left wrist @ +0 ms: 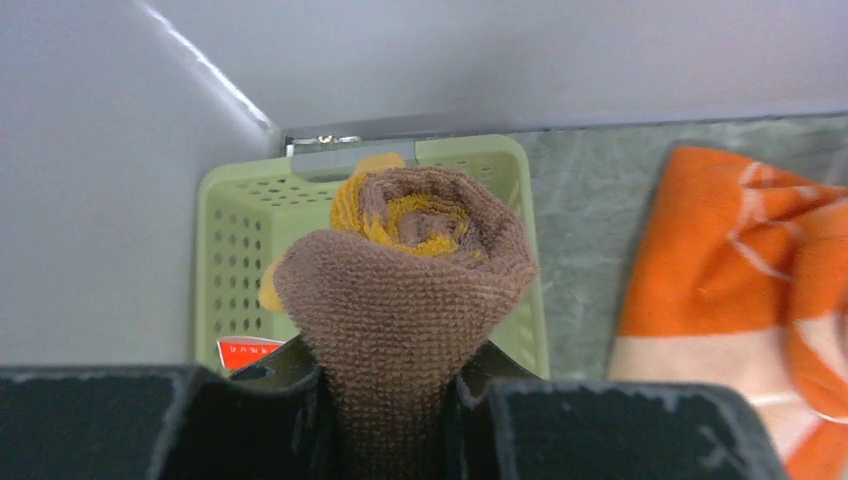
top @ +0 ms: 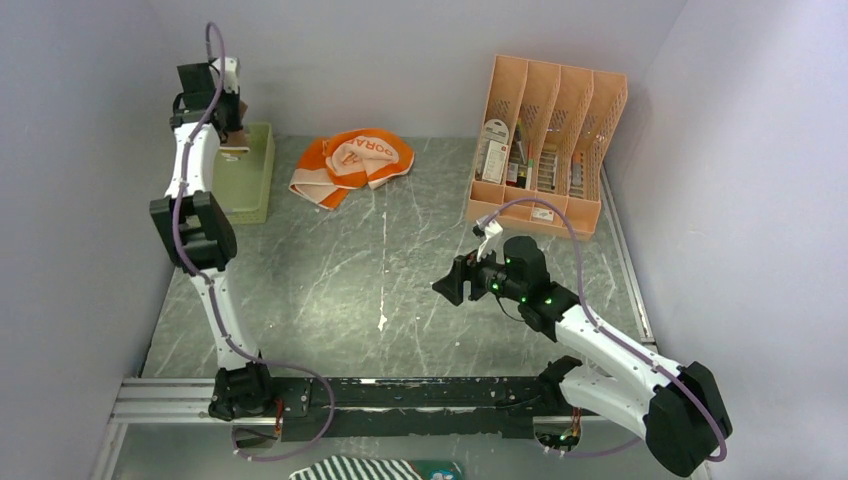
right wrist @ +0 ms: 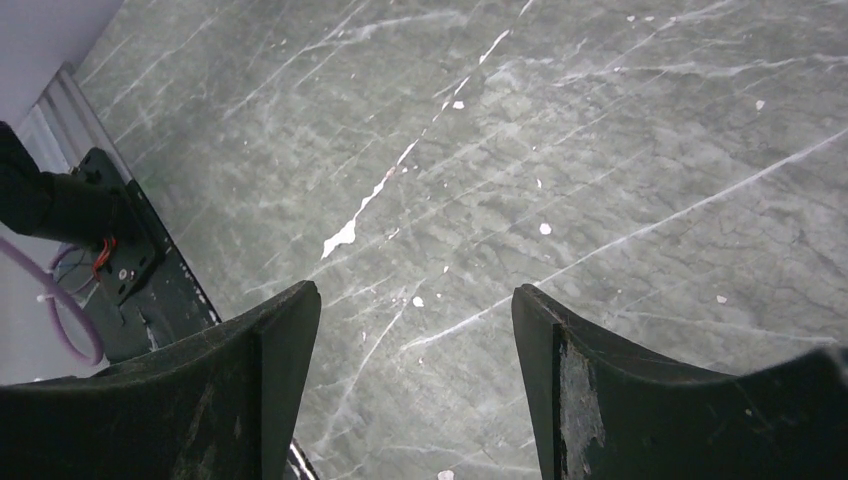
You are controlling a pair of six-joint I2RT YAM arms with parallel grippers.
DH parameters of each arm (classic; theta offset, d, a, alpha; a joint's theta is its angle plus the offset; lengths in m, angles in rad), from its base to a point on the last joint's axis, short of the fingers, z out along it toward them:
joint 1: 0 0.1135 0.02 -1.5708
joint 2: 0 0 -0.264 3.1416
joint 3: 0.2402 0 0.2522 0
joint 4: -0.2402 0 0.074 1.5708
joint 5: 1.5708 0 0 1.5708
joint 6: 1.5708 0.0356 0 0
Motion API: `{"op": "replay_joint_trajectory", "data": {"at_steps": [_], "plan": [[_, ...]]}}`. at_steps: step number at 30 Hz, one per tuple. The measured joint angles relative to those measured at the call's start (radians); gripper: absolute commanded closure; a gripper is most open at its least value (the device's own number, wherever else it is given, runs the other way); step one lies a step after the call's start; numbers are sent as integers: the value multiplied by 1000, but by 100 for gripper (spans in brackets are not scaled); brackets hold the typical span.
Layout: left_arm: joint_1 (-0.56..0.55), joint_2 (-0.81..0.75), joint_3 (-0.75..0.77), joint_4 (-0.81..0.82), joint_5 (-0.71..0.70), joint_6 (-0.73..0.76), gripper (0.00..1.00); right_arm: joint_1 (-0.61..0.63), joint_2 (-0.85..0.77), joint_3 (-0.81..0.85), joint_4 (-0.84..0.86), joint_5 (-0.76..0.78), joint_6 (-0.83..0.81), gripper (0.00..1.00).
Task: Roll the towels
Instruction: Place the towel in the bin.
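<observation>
A rolled brown and yellow-tan towel [left wrist: 405, 270] is pinched in my left gripper [left wrist: 390, 375], its spiral end facing away, and hangs above the pale green basket [left wrist: 235, 190] in the back left corner. The top view shows that left gripper [top: 233, 135] over the basket [top: 258, 180]. An orange-bordered towel [top: 355, 160] with a peach centre lies crumpled and unrolled on the table right of the basket; its orange edge [left wrist: 720, 290] also shows in the left wrist view. My right gripper [top: 450, 285] hovers open over bare marble near mid-table, with nothing between its fingers [right wrist: 415, 295].
A peach file organiser [top: 545, 140] with small items stands at the back right. A red-labelled item [left wrist: 248, 350] lies inside the basket. Grey walls close in on the left, back and right. The black rail [right wrist: 130, 270] runs along the near edge.
</observation>
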Motion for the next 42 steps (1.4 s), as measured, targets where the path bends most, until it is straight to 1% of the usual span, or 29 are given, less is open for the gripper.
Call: {"op": "replay_joint_trajectory", "data": {"at_steps": [2, 5, 10, 13, 18, 19, 20, 23, 26, 27, 29, 30, 32, 33, 34, 38, 42], "plan": [[5, 97, 72, -2, 6, 36, 93, 3, -4, -1, -11, -6, -1, 29], [11, 185, 65, 2, 8, 74, 93, 7, -17, -7, -25, -13, -2, 29], [48, 200, -64, 10, 27, 79, 93, 13, -24, -16, -35, -16, -5, 29], [73, 212, -73, 18, 30, 97, 93, 16, -24, -16, -38, -15, -10, 29], [92, 228, -72, 52, 8, 169, 93, 18, -22, -25, -39, -15, -15, 29], [92, 232, -72, 61, -2, 187, 91, 18, -18, -30, -39, -15, -15, 29], [93, 235, -72, 67, -9, 198, 86, 19, -13, -33, -39, -16, -15, 29], [100, 242, -72, 96, -18, 211, 60, 19, 11, -39, -38, -19, -15, 29], [111, 243, -72, 132, -16, 208, 52, 19, 36, -39, -38, -23, -16, 29], [115, 243, -72, 143, -16, 205, 47, 20, 40, -39, -38, -23, -16, 29], [126, 243, -72, 169, -15, 199, 31, 20, 48, -39, -38, -23, -16, 29], [130, 243, -72, 178, -15, 196, 27, 20, 50, -39, -38, -23, -16, 29], [132, 242, -73, 203, -14, 188, 7, 20, 57, -39, -38, -24, -16, 29], [134, 242, -76, 219, -14, 183, 1, 20, 61, -39, -38, -24, -16, 29], [136, 240, -79, 230, -14, 182, 0, 20, 64, -39, -38, -26, -17, 29], [137, 217, -123, 280, -15, 165, 0, 22, 73, -39, -38, -31, -19, 29], [137, 163, -187, 337, -13, 142, 0, 23, 85, -39, -35, -40, -19, 29]]}}
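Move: The left gripper holds the rolled brown-and-yellow towel over the far part of the green bin: the bin's middle lies about 7 cm back and 5 cm left of it, some 17 cm below. The orange towel is on the table about 28 cm to this hand's right, 7 cm back and 20 cm lower. From the right gripper the bin's middle is roughly 32 cm ahead, 54 cm left and 9 cm down. Plunge the left gripper about 16 cm down into the bin with the towel still pinched, tipping the fingers some 15 degrees further down, then slide about 8 cm left towards the bin's left wall. Open the fingers fully to let go of the towel, easing up about 4 cm and levelling the wrist. Meanwhile sink the empty right gripper about 5 cm, drawing slightly back. ##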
